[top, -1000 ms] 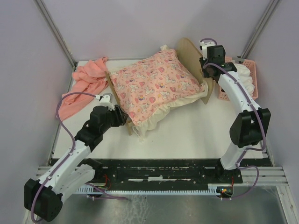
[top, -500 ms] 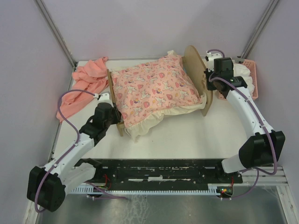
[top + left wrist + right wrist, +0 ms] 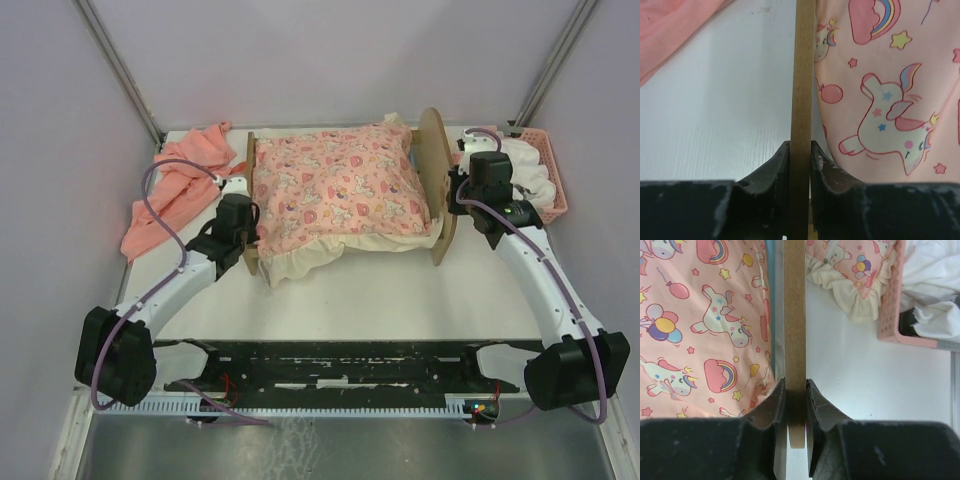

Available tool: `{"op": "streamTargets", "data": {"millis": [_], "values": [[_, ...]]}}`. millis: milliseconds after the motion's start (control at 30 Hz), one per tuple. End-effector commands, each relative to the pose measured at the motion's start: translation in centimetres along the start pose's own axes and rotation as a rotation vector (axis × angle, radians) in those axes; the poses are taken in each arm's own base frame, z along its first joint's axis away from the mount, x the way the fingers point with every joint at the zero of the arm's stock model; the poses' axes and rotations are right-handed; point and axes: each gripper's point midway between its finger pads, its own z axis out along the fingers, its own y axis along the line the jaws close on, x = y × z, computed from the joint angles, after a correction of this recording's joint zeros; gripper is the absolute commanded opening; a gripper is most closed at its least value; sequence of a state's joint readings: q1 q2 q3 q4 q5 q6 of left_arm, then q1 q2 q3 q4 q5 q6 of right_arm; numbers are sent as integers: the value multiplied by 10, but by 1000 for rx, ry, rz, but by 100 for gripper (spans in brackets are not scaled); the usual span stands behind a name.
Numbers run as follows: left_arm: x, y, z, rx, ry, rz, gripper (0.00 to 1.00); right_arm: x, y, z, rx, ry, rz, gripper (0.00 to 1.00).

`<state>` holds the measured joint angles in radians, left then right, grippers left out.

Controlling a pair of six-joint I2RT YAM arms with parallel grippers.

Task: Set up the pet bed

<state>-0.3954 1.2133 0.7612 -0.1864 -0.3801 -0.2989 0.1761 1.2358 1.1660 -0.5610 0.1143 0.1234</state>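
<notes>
The pet bed (image 3: 438,150), a light-wood frame, stands square across the far middle of the table. A pink unicorn-print pillow (image 3: 335,185) with a cream frill fills it. My left gripper (image 3: 244,212) is shut on the low wooden end board (image 3: 803,75) at the bed's left end, a finger pressed on each face (image 3: 801,150). My right gripper (image 3: 456,188) is shut on the taller rounded headboard (image 3: 794,310) at the right end, pinching its edge (image 3: 795,387). The pillow (image 3: 705,315) lies against the inner side of that board. The bed's fabric base is hidden.
A salmon-pink cloth (image 3: 180,185) lies crumpled at the far left, close to the left arm. A pink plastic basket (image 3: 555,185) with white cloth (image 3: 525,172) in it stands at the far right, just behind the right gripper. Grey walls close the back and both sides.
The bed has swung from a slant to square with the table. Both grippers have closed on its end boards, and both arms have moved with it.
</notes>
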Motion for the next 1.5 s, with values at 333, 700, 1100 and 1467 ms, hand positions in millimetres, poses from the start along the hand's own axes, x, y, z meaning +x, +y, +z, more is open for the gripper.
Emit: {"op": "streamTargets", "data": {"millis": [333,700,1100,1467], "values": [[-118,-16,-64,143,-325,-132,52,10,48,-18,-230,-22,145,5],[-60,-135,-120,534,-319,140,53,13,79,-9,-270,-2,95,11],[16,-172,-117,516,-235,226,54,7,70,-16,-174,8,50,49],[47,-143,-77,285,-255,221,57,27,45,-68,-156,1,-69,62]]}}
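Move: The cream hem along the front of the mattress cover lies some 12 cm to the left hand's right, 5 cm nearer the base and slightly lower. That hand grips the left end board, whose middle is about 7 cm farther out and 5 cm lower; the mattress centre is roughly 19 cm right, 10 cm ahead. The right hand holds the tall right end board by its top edge, its middle some 10 cm below; the pink basket stands about 17 cm right, 4 cm ahead, 17 cm lower. The tall end board, still pinched by the right hand, is shifted left about 5 cm before those fingers open and draw back off it. The left fingers open off the low board early on; the hand lifts about 13 cm, swings right and back over the front corner, then sinks to its starting height, turned clockwise some 30 degrees, open just short of the cream hem. ##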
